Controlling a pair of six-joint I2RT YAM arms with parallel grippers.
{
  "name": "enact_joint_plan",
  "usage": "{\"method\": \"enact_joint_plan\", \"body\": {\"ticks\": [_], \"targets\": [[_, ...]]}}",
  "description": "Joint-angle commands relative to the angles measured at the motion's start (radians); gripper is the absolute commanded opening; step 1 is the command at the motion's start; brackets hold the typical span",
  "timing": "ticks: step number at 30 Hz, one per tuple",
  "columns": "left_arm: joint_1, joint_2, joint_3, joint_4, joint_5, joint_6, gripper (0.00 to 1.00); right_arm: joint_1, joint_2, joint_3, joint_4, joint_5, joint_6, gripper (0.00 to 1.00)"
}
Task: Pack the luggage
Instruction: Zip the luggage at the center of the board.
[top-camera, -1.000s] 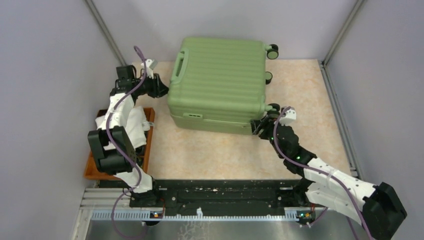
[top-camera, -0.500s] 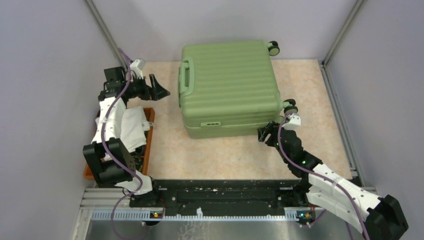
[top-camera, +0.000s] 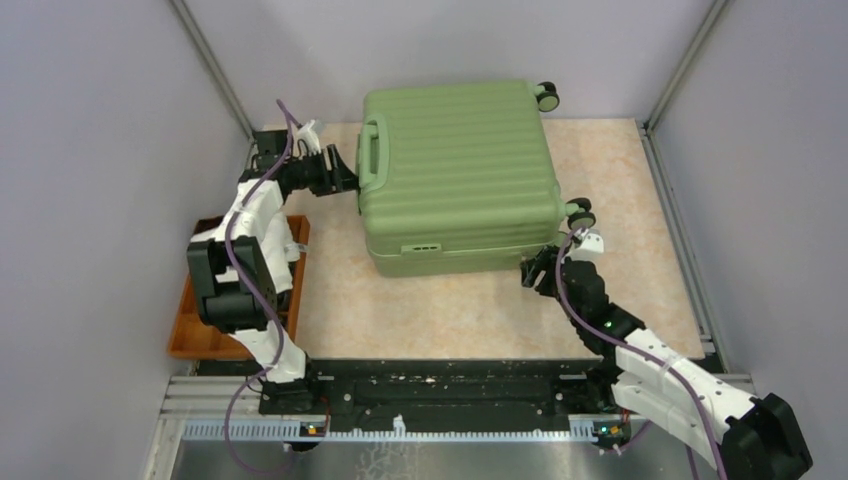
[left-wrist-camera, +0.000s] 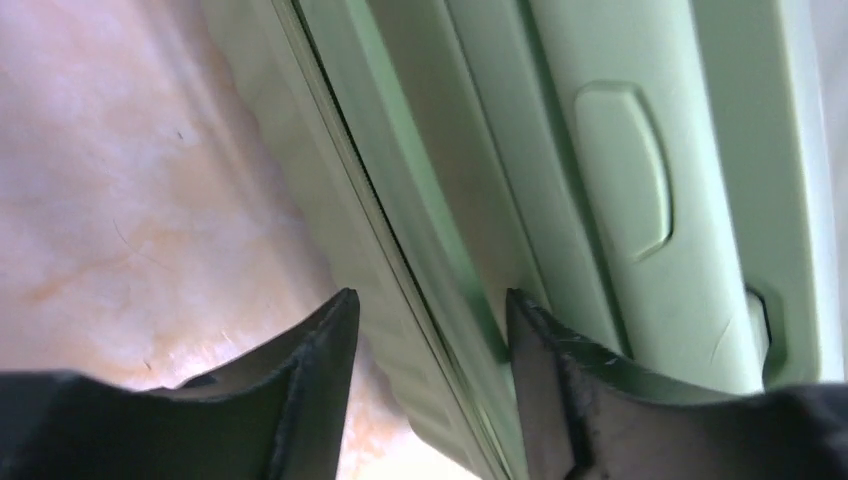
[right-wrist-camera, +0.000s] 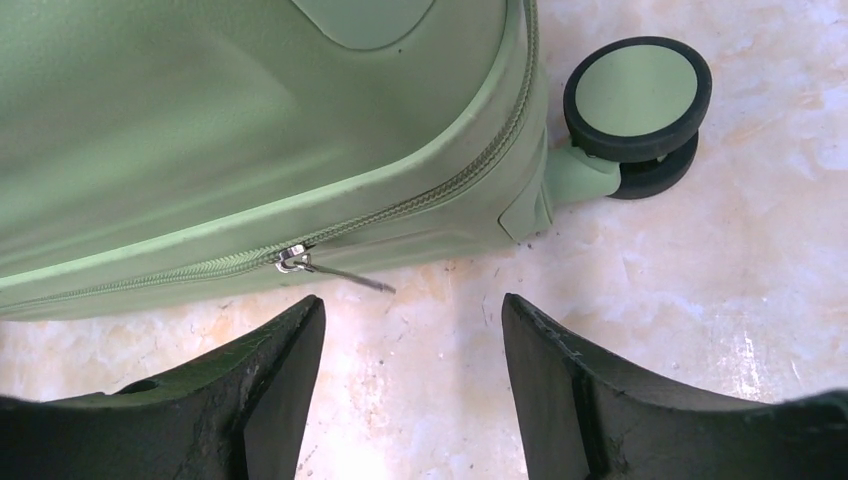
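Observation:
The luggage (top-camera: 455, 170) is a light-green ribbed suitcase lying flat and closed at the back of the table. My left gripper (top-camera: 345, 175) is at its left side, just below the side handle (top-camera: 372, 150). In the left wrist view the left gripper (left-wrist-camera: 428, 300) is open, with the luggage (left-wrist-camera: 620, 150) seam running between its fingertips. My right gripper (top-camera: 535, 268) sits low at the near right corner. In the right wrist view the right gripper (right-wrist-camera: 412, 305) is open over bare table, just short of the luggage (right-wrist-camera: 200, 120) and its zipper pull (right-wrist-camera: 300, 262).
An orange tray (top-camera: 190, 330) lies at the table's left edge, partly under my left arm. Black wheels stick out of the luggage at the near right (top-camera: 578, 213) and the back right (top-camera: 546, 95). Grey walls close in on the left, back and right.
The luggage turned and slid right, then settled. My left gripper let go of its side, swung out left with jaws wide, and came back to the side under the handle. The right gripper moved down and sideways.

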Motion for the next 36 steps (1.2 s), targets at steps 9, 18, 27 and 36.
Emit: {"method": "enact_joint_plan", "body": {"ticks": [9, 18, 27, 36], "targets": [[-0.091, 0.087, 0.174, 0.090, -0.087, -0.091, 0.26, -0.017, 0.012, -0.005, 0.085, -0.019, -0.056, 0.58], [-0.094, 0.088, 0.268, 0.049, -0.039, -0.123, 0.00, -0.060, 0.118, 0.013, 0.219, -0.113, -0.112, 0.57], [-0.094, 0.042, 0.287, 0.033, -0.009, -0.155, 0.00, -0.062, 0.194, 0.004, 0.316, -0.177, -0.099, 0.54], [-0.125, 0.020, 0.283, 0.036, -0.024, -0.147, 0.00, -0.062, 0.231, 0.002, 0.431, -0.177, -0.094, 0.31]]}}
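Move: The zipper pull hangs on the case's near side about 3 cm ahead of the right hand and 3 cm to its left, nearly level in height; the nearest wheel is roughly 8 cm ahead, 9 cm to the right and a few centimetres lower. For the left hand, the spot of the case's handle-side rim it will close on is some 4 cm ahead, 2 cm right and 2 cm up; the carry handle lies about 5 cm ahead, 4 cm right and 5 cm up. Forward and upward by about 5 cm, drifting slightly right, the left hand goes along the handle side while its fingers close from wide to nearly shut, pinching the rim beside the zipper. The right hand stays put briefly, then eases left and forward towards the zipper pull, swinging its fingers slightly counter-clockwise and narrowing them around the tab without yet shutting. ##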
